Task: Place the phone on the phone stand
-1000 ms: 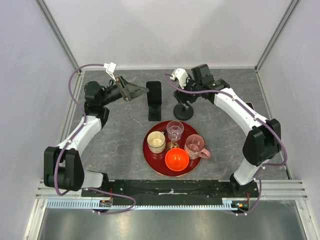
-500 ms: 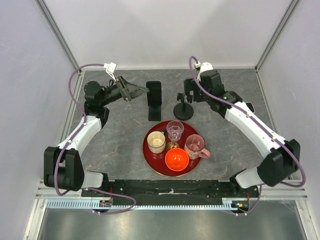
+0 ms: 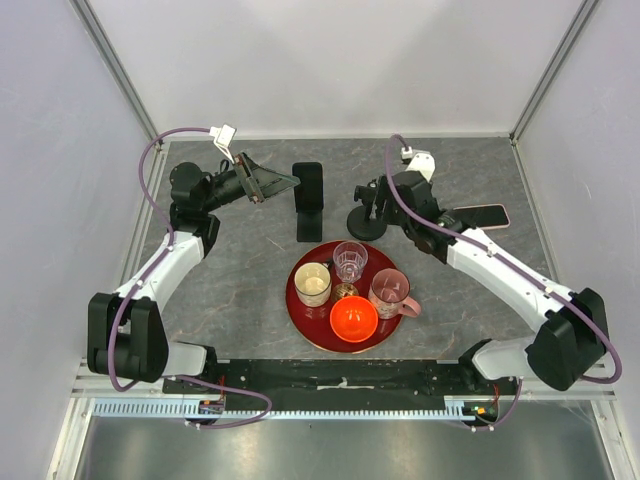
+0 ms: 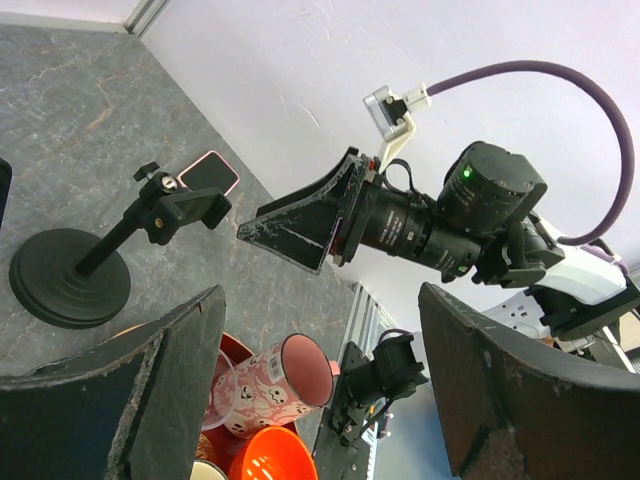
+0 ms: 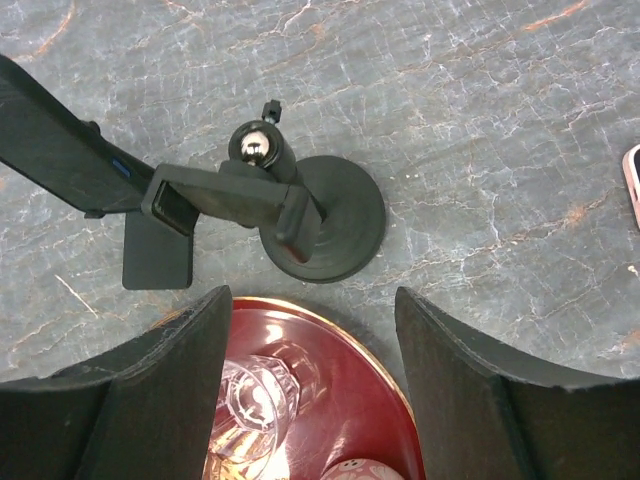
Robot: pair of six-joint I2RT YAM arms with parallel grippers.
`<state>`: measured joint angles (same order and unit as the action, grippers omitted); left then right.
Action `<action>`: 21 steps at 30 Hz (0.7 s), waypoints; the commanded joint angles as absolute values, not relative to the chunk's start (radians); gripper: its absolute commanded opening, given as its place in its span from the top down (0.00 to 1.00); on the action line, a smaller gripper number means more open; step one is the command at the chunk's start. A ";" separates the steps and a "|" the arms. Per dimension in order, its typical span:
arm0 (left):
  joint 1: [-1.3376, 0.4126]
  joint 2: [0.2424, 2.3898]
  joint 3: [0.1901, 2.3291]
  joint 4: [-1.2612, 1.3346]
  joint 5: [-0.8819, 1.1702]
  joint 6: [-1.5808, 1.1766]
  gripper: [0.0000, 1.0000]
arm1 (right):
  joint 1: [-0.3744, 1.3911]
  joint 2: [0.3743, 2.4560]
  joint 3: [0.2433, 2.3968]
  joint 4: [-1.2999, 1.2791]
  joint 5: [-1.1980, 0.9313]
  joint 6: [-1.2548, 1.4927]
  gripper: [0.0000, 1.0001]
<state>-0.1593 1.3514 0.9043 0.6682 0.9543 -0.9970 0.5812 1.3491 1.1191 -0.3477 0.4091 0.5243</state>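
The phone (image 3: 480, 216), pink-edged with a dark screen, lies flat on the table at the back right; it also shows as the phone (image 4: 207, 172) in the left wrist view and as a pink corner (image 5: 634, 185) in the right wrist view. The phone stand (image 3: 366, 223) stands upright on its round base, its clamp head bare. My right gripper (image 3: 385, 205) hovers open just above and near the stand (image 5: 335, 225), nothing between its fingers (image 5: 170, 390). My left gripper (image 3: 270, 182) is raised at the back left, open and holding nothing (image 4: 322, 295).
A black slab-shaped stand (image 3: 309, 200) stands left of the phone stand. A round red tray (image 3: 292, 300) in the middle carries a cream cup (image 3: 313, 284), a clear glass (image 3: 350, 260), a pink mug (image 3: 390, 293) and an orange bowl (image 3: 354, 319).
The right arm has pulled its wrist nearer beside the stand, its elbow swinging out to the right, uncovering the phone. The left arm has not moved.
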 commanded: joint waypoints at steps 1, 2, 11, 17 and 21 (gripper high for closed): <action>-0.164 1.354 0.933 0.698 0.986 -1.011 0.16 | 0.620 1.345 1.111 -0.275 0.526 0.523 0.28; -0.164 1.356 0.933 0.699 0.986 -1.011 0.16 | 0.623 1.353 1.114 -0.264 0.532 0.512 0.29; -0.164 1.362 0.933 0.699 0.986 -1.009 0.16 | 0.641 1.445 1.158 -0.233 0.569 0.466 0.49; -0.164 1.361 0.933 0.699 0.986 -1.009 0.16 | 0.643 1.459 1.151 -0.175 0.595 0.433 0.56; -0.164 1.359 0.933 0.699 0.988 -1.009 0.16 | 0.641 1.457 1.141 -0.137 0.569 0.379 0.56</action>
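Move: The right hand, empty with its fingers spread, points forward and down at the clamp on the round-based phone stand: the clamp's middle is about 5 cm ahead, 4 cm left and 3 cm below. The folding stand is roughly 20 cm to the hand's left and 5 cm ahead; the glass, 9 cm left and 8 cm back; the phone, some 26 cm right and 7 cm ahead. From the left hand the clamp lies about 21 cm right, 7 cm ahead and 15 cm lower. Forward and downward, the right hand eases in on the clamp's right-hand end by some 2 cm each way, drifting slightly left and lifting a touch at the finish. Meanwhile it rolls nearly 10 degrees, left side sinking, and its fingers narrow from about three-quarters open to under half, bringing their tips close to the clamp's end jaw; contact can't be made out. ##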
